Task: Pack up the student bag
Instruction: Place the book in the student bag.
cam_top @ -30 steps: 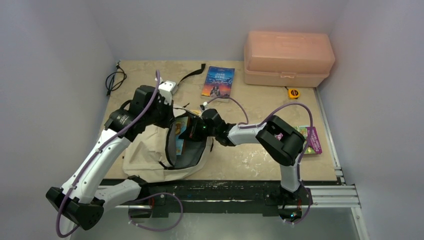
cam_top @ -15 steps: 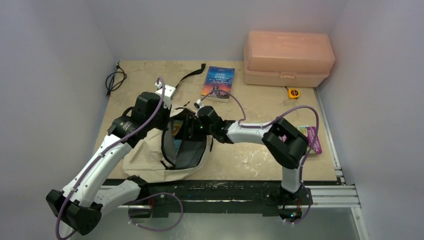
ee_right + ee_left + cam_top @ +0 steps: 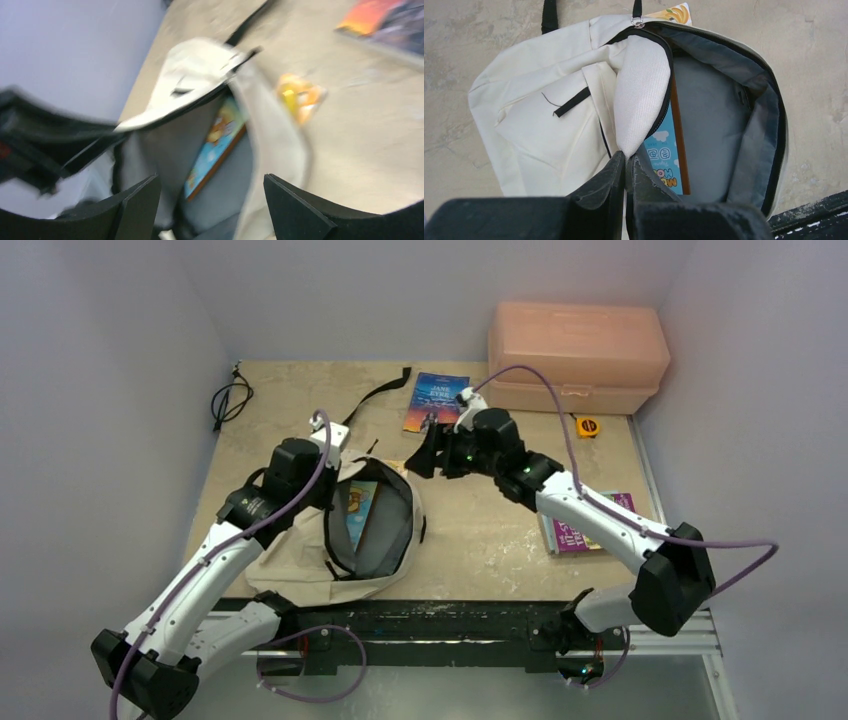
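Observation:
The student bag [image 3: 292,545], cream fabric with a grey lining, lies unzipped on the table's near left. A blue picture book [image 3: 360,510] lies inside it, along the left of the opening [image 3: 665,152]. My left gripper [image 3: 628,159] is shut on the bag's cream flap [image 3: 641,85] and holds it up, keeping the mouth wide. My right gripper [image 3: 426,454] hangs open and empty above the table, just beyond the bag's far right rim. In the blurred right wrist view its gripper [image 3: 210,192] looks down at the book [image 3: 220,145] in the bag.
A dark-blue book [image 3: 437,402] lies far centre, and a purple book [image 3: 585,531] lies at the right under the right arm. A salmon-pink box [image 3: 576,355] and a yellow tape measure [image 3: 587,425] are at the far right. A black cable [image 3: 230,400] is far left. A small orange-yellow item [image 3: 672,12] lies by the bag's top.
My right gripper opened, left the blue book in the bag, and drew back up and to the right out of the opening. The left gripper kept its hold on the flap.

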You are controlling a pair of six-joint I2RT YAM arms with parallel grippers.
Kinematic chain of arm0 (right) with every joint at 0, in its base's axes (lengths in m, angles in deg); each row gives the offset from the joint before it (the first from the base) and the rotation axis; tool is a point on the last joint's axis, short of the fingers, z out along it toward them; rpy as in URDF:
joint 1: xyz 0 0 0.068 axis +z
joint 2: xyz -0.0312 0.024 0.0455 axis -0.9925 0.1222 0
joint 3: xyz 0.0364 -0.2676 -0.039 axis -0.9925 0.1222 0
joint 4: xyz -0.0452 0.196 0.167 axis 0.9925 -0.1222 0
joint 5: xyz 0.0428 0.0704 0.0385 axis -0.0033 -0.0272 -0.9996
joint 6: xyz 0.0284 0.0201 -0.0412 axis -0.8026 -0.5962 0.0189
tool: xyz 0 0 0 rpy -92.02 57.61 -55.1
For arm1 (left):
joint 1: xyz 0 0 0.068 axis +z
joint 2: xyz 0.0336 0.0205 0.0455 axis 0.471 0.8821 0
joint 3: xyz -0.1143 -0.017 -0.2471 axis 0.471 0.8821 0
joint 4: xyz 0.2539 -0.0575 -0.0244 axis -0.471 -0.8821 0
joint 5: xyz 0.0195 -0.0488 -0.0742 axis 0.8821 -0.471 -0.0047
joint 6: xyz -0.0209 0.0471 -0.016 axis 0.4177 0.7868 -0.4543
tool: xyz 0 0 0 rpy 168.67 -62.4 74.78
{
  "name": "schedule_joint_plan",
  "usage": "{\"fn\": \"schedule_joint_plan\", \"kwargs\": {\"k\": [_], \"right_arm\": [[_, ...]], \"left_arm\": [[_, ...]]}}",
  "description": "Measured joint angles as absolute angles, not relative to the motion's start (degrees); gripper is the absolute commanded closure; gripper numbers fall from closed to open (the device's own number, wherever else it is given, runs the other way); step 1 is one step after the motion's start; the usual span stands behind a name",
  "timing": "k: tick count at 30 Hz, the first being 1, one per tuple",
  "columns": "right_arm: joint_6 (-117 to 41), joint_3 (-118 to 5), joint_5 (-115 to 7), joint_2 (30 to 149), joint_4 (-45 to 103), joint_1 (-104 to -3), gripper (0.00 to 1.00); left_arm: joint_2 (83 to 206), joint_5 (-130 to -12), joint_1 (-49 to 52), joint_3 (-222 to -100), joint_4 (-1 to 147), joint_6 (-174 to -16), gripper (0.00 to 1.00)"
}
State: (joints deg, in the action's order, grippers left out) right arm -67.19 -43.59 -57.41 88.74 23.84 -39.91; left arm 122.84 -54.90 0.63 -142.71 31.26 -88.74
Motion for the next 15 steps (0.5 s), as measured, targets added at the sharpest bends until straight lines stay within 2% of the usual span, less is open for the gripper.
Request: {"fn": "schedule_joint_plan", "kwargs": {"k": [3,6,11,15], "right_arm": [[-66.8,-42.7,-57.4,88.7,23.7,-47.6,0.19],[-67.2,-42.4,-57.9,91.7,23.9,-53.6,0.23],[-69.6,-44.0,-57.5,99.6,22.8,-59.1,0.23],[-71.1,-42.4,-55.5,99.4,22.3,-61.4,0.19]], "left_arm": [[123.6,-56.6,0.6,-142.7,31.3,-88.8,1.00],[124.4,-59.7,0.6,-142.7,31.4,-89.3,1.00],[129.0,-66.9,0.6,-145.4,29.7,-93.0,1.00],[132.4,-71.9,0.6,-145.7,30.1,-97.5,1.00]]}}
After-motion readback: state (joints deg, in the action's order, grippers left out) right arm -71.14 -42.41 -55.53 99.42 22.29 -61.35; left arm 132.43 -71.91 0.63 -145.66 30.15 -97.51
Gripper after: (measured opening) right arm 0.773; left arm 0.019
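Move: The bag's opening, over which the left hand's pinched flap is to go, has its middle about 9 cm right, 3 cm back and 15 cm below that hand; the blue book inside lies level with the hand, 5 cm right and 17 cm below. From the right hand, Jane Eyre lies roughly 26 cm ahead, 4 cm right and 21 cm down; the banana card is 12 cm ahead and 5 cm left, the black strap 28 cm ahead and 10 cm left, both some 22 cm below. The bag's flap, still pinched in the shut left fingers, is drawn about 6 cm right and slightly down across the opening, the hand tipping further down. Empty and wide open, the right hand leaves the bag, sweeping right and forward about 17 cm in all, then also sinking about 9 cm towards Jane Eyre's right side while turning some 25 degrees clockwise. ##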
